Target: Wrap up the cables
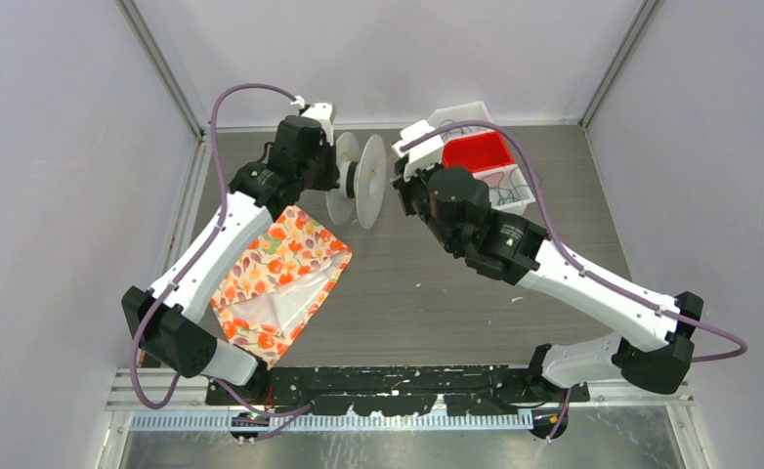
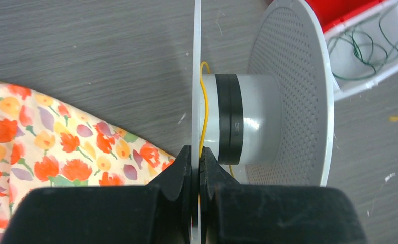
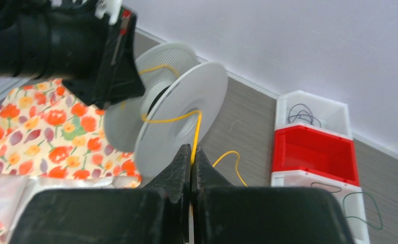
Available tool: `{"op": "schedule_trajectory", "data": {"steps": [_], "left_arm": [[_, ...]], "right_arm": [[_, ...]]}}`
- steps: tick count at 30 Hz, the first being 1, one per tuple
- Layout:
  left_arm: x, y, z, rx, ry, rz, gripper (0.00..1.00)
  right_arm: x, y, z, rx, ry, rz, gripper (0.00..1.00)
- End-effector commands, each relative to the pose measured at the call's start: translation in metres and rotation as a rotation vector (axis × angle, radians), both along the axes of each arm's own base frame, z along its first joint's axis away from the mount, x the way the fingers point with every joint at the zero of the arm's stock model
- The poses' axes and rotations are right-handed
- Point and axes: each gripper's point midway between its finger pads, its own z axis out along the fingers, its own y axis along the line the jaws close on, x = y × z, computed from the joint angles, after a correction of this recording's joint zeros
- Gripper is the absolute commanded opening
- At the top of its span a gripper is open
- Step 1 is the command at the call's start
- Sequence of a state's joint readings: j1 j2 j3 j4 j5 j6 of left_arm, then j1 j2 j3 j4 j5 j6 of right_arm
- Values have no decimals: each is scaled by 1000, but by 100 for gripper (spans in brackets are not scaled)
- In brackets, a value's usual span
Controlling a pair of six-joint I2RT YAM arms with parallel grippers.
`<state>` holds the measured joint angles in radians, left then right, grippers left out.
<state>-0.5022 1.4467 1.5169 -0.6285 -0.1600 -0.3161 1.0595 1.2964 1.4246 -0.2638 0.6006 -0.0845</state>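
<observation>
A clear plastic spool is held up on edge over the back of the table. My left gripper is shut on its near flange, and the yellow cable runs along the flange beside the dark-banded core. My right gripper is shut on the same yellow cable, which leads up over the spool's rim to the core; a loose loop trails on the table behind. In the top view the right gripper sits just right of the spool. Thin green cables lie in a white tray.
A floral cloth lies at the left under the left arm. A red bin and white trays stand at the back right behind the right wrist. Grey walls close in the table on three sides.
</observation>
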Motion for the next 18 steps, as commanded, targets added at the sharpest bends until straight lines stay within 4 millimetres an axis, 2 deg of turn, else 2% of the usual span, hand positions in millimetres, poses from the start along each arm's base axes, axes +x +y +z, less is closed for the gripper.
{"op": "schedule_trajectory", "data": {"steps": [1, 6, 9, 14, 18], "left_arm": [[-14, -20, 12, -9, -25, -182, 0], [-38, -34, 0, 17, 23, -361, 0], [-51, -40, 1, 15, 26, -441, 0], [-79, -49, 19, -20, -16, -596, 0], [-89, -42, 40, 5, -77, -630, 0]], "right_arm": [[23, -12, 19, -2, -48, -5, 1], [44, -25, 10, -21, -34, -42, 1], [55, -31, 2, -20, -12, -58, 1], [75, -46, -28, -28, 57, -94, 0], [79, -55, -57, 4, 141, -93, 0]]}}
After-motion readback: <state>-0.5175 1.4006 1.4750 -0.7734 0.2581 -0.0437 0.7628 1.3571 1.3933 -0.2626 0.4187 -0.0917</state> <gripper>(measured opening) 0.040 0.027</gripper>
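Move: The spool, already pinched by its left flange, has its middle about 4 cm ahead of the left hand, 5 cm to its right and 5 cm lower. From the right hand, which holds the yellow cable, that middle is roughly 10 cm ahead, 8 cm left and 13 cm below. The held cable is some 6 cm back, 13 cm right and 8 cm above the left hand. The red-and-white bins lie about 17 cm ahead and 19 cm right of the right hand, 36 cm down. The spool is swung back about 7 cm and some 4 cm right by the left hand, sinking a little and turning roughly 30 degrees clockwise, its flange still pinched. Meanwhile the right hand keeps its grip on the yellow cable and carries it about 8 cm forward, 5 cm right and 4 cm down, past the spool's right side from its near side to its far side. ##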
